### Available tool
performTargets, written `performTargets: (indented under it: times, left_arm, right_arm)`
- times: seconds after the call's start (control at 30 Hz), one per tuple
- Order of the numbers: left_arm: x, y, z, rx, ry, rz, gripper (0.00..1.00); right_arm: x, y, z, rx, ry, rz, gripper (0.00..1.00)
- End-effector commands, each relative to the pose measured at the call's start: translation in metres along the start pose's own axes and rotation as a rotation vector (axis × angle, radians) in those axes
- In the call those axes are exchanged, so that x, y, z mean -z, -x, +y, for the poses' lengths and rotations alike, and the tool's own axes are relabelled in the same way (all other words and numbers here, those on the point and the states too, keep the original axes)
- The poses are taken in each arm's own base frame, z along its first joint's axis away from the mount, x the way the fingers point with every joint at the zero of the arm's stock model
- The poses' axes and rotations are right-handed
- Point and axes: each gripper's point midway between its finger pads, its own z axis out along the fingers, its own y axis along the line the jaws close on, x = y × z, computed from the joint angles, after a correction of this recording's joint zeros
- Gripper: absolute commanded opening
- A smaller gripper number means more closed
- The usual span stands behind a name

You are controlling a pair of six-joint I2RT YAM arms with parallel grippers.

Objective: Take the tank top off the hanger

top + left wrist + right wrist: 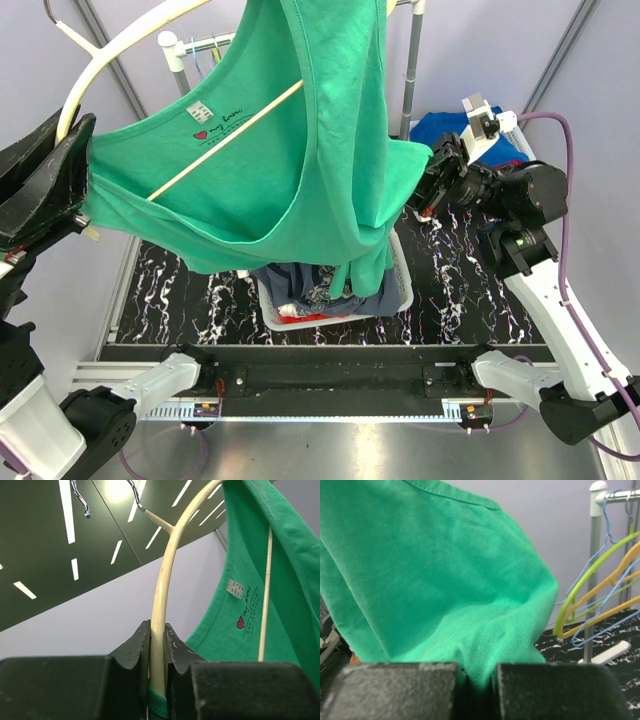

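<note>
A green tank top (300, 130) hangs on a cream hanger (95, 65) held up high over the table. My left gripper (75, 190) at the far left is shut on the hanger's arm (160, 625), with a strip of green fabric caught beneath it. The hanger's thin crossbar (225, 140) runs across the shirt's neck opening, near the label (235, 587). My right gripper (425, 185) at the right is shut on the tank top's side hem (485, 655), fabric pinched between its fingers. The shirt's lower part droops toward the basket.
A white basket (405, 290) of folded clothes stands on the black marbled table under the shirt. A metal rack (595, 570) with coloured empty hangers (600, 605) stands at the back. A blue cloth (450, 125) lies at the back right.
</note>
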Motion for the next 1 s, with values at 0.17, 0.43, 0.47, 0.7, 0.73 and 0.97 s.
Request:
performTargets:
  times: [0.17,0.43,0.47,0.7,0.73,0.97]
  left_arm:
    - [0.008,0.0,0.0,-0.065,0.019,-0.027,0.0]
    - [0.026,-0.071,-0.029,-0.016,-0.03,0.134,0.0]
    - [0.028,-0.08,-0.033,-0.006,-0.038,0.156,0.0]
    - [0.049,-0.169,-0.072,0.039,-0.128,0.348,0.0]
    - [0.051,-0.177,-0.074,0.042,-0.13,0.369,0.0]
    - [0.054,-0.209,-0.078,0.023,-0.138,0.444,0.0]
  right_arm:
    - [0.018,-0.081,-0.081,-0.04,-0.268,0.156,0.08]
    - [0.051,-0.177,-0.13,-0.137,-0.447,0.286,0.16]
    - [0.055,-0.186,-0.135,-0.141,-0.481,0.304,0.21]
    - [0.093,-0.165,-0.147,-0.021,-0.763,0.31,0.63]
    - [0.104,-0.142,-0.144,0.021,-0.846,0.269,0.64]
    - [0.132,-0.061,-0.094,0.132,-0.952,0.07,0.71]
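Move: The right hand already pinches the lower side of the tank top; the cloth's middle is about 26 cm to its left, level ahead, some 12 cm higher. The clothes basket lies roughly 14 cm left, 8 ahead and 38 below. The left hand holds one hanger end: from it the tank top's middle is about 18 cm right, 8 ahead and 3 below, the hanger's middle 14 right, 9 ahead and 10 above. Right hand sinks 25 cm, letting go of the tank top, then rises rightward; left lowers hanger 23 cm, forward. ##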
